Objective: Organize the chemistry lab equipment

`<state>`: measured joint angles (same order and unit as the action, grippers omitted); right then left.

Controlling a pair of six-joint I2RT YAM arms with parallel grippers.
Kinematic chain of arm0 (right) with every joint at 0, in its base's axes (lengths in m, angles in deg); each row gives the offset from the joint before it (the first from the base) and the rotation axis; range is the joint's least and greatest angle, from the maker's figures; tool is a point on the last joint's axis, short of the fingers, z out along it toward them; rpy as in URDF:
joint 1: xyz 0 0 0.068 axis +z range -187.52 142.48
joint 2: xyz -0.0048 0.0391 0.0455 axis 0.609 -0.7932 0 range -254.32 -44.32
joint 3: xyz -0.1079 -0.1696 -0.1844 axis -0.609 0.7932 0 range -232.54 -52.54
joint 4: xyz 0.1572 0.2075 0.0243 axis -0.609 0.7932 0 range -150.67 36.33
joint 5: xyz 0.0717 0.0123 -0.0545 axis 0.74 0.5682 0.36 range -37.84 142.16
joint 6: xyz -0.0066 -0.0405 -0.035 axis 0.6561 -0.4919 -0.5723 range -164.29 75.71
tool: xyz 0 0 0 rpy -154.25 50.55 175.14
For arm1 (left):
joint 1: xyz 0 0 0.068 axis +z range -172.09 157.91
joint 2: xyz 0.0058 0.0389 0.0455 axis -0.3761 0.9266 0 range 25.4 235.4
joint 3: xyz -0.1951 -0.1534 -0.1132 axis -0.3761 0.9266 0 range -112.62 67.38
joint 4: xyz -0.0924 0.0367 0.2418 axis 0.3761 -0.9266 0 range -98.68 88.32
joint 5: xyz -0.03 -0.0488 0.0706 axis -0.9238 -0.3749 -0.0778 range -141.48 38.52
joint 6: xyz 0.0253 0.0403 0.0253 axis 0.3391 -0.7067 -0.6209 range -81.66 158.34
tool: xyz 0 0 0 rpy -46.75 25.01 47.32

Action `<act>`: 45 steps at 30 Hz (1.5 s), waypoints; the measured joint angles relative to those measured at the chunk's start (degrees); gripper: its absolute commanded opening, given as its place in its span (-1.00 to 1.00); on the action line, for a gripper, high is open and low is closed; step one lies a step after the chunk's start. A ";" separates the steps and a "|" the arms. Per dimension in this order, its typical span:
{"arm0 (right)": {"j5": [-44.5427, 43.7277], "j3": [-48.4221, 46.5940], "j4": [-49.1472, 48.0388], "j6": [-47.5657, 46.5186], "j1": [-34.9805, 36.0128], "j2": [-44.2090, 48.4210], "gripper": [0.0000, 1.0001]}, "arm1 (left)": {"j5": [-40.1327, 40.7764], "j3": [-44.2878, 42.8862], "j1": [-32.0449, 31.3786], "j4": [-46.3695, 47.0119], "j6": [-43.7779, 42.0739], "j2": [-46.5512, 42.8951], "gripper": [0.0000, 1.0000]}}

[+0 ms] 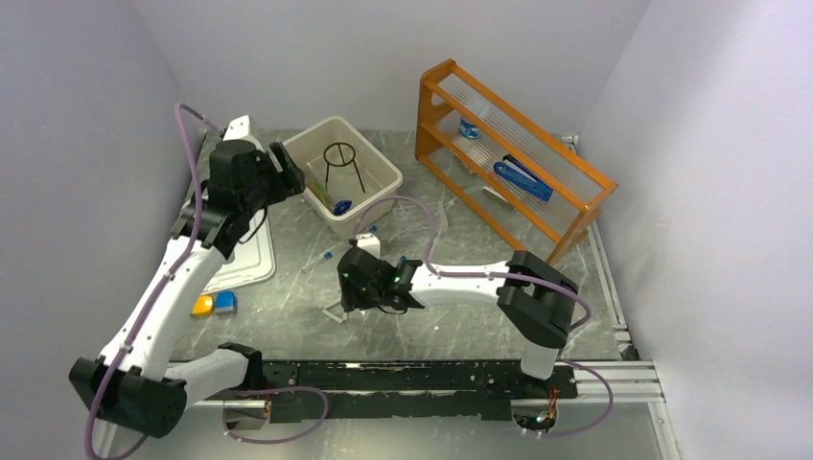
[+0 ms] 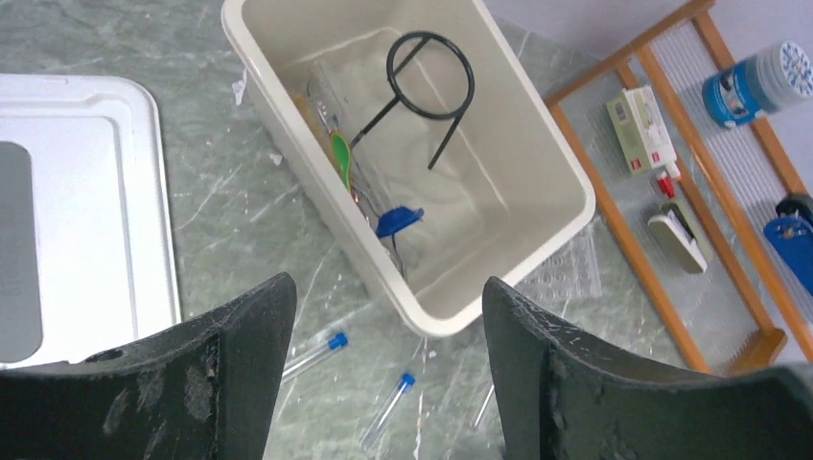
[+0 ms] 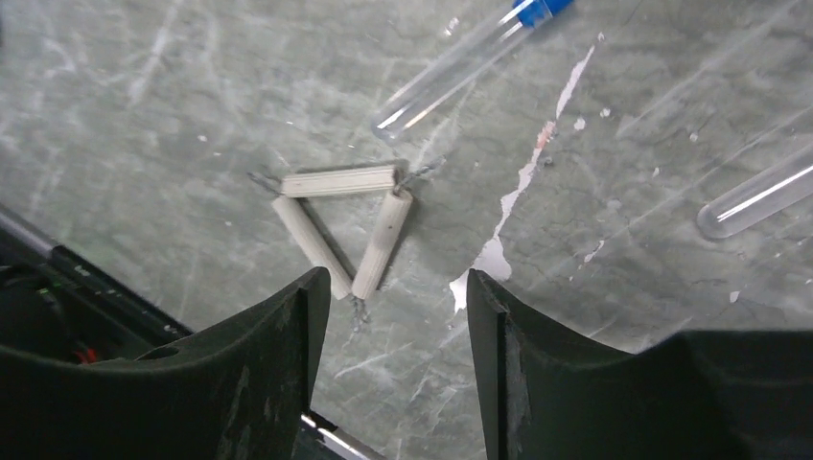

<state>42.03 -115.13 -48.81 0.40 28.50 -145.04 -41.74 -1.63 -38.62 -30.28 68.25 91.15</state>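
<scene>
A white bin (image 1: 379, 192) holds a black wire ring stand (image 1: 342, 163), a green spoon (image 2: 340, 158) and a blue scoop (image 2: 395, 222). My left gripper (image 1: 288, 174) hangs open and empty over the bin's near-left corner (image 2: 388, 283). Two clear blue-capped test tubes (image 2: 312, 356) (image 2: 386, 410) lie on the table below it. My right gripper (image 1: 347, 295) is open and empty, low over the table (image 3: 398, 278), just short of a small white triangle of three rods (image 3: 340, 225). Two test tubes (image 3: 460, 67) (image 3: 757, 201) lie beyond the triangle.
An orange wooden shelf rack (image 1: 575, 177) with blue items stands at the back right. A white tray (image 1: 251, 254) lies at the left, with a yellow block (image 1: 202, 305) and a blue block (image 1: 225, 302) near it. A clear dimpled tube rack (image 2: 566, 273) lies beside the bin.
</scene>
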 measured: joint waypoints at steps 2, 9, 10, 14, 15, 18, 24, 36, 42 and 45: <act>-0.20 -0.74 1.29 0.72 0.28 -1.73 0.09 | -0.59 1.88 0.00 -0.66 -0.37 -2.47 0.47; -1.38 -4.87 4.52 1.81 0.44 -6.12 0.00 | -5.14 8.85 0.00 -1.81 0.85 -7.72 0.43; -1.46 -5.42 4.76 1.86 0.46 -6.51 -0.02 | -5.57 9.68 0.00 -1.92 1.18 -8.11 0.43; -1.68 -6.86 5.33 2.21 0.59 -7.89 -0.09 | -6.29 11.50 0.00 -3.02 2.01 -9.14 0.43; -1.68 -7.06 5.40 2.25 0.61 -8.22 -0.11 | -6.32 11.78 0.00 -3.26 2.08 -9.49 0.43; -1.70 -8.07 5.92 2.49 0.74 -9.75 -0.19 | -6.27 12.11 0.00 -4.07 2.29 -10.73 0.43; -1.68 -9.88 6.01 2.56 0.96 -11.45 -0.39 | -6.12 13.70 0.00 -4.35 2.43 -13.64 0.42; -3.37 -7.78 4.26 2.29 1.11 -10.36 -1.00 | -6.16 16.02 0.00 -5.14 2.47 -14.10 0.48; -5.09 0.90 -0.57 -1.44 1.16 -0.79 -1.00 | -10.56 17.00 0.00 -4.31 1.38 -13.07 0.58; -5.70 4.72 -4.31 -3.65 1.01 6.45 -1.00 | -15.37 17.88 0.00 -2.64 0.13 -12.72 0.60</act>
<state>36.33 -110.41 -53.12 -3.25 29.51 -138.60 -57.11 16.25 -38.62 -32.93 68.38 78.43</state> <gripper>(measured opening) 0.114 0.792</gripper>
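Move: The ceramic triangle lies on the table about 1 cm ahead of the right hand, 3 cm to its left and 5 cm below. At the same depth, a capped tube is roughly 8 cm ahead of that hand, a second 11 cm ahead and 8 cm left, and a third 9 cm ahead and 10 cm right. The bin's middle is some 27 cm ahead and 2 cm left. From the raised left hand, the triangle is about 17 cm back, 10 cm right and 28 cm below. The right hand sinks about 4 cm onto the ceramic triangle, easing 2 cm left as the half-open fingers narrow, and pinches the triangle's right-hand tube between the pads; it then lifts the triangle some 6 cm, drifting about 3 cm right, with the fingers tipping up a little. Meanwhile the empty left hand draws back and down some 8 cm each way on the near-left side of the bin, coming closer to the triangle with fingers wide, and swings slightly right and clockwise at the end. ##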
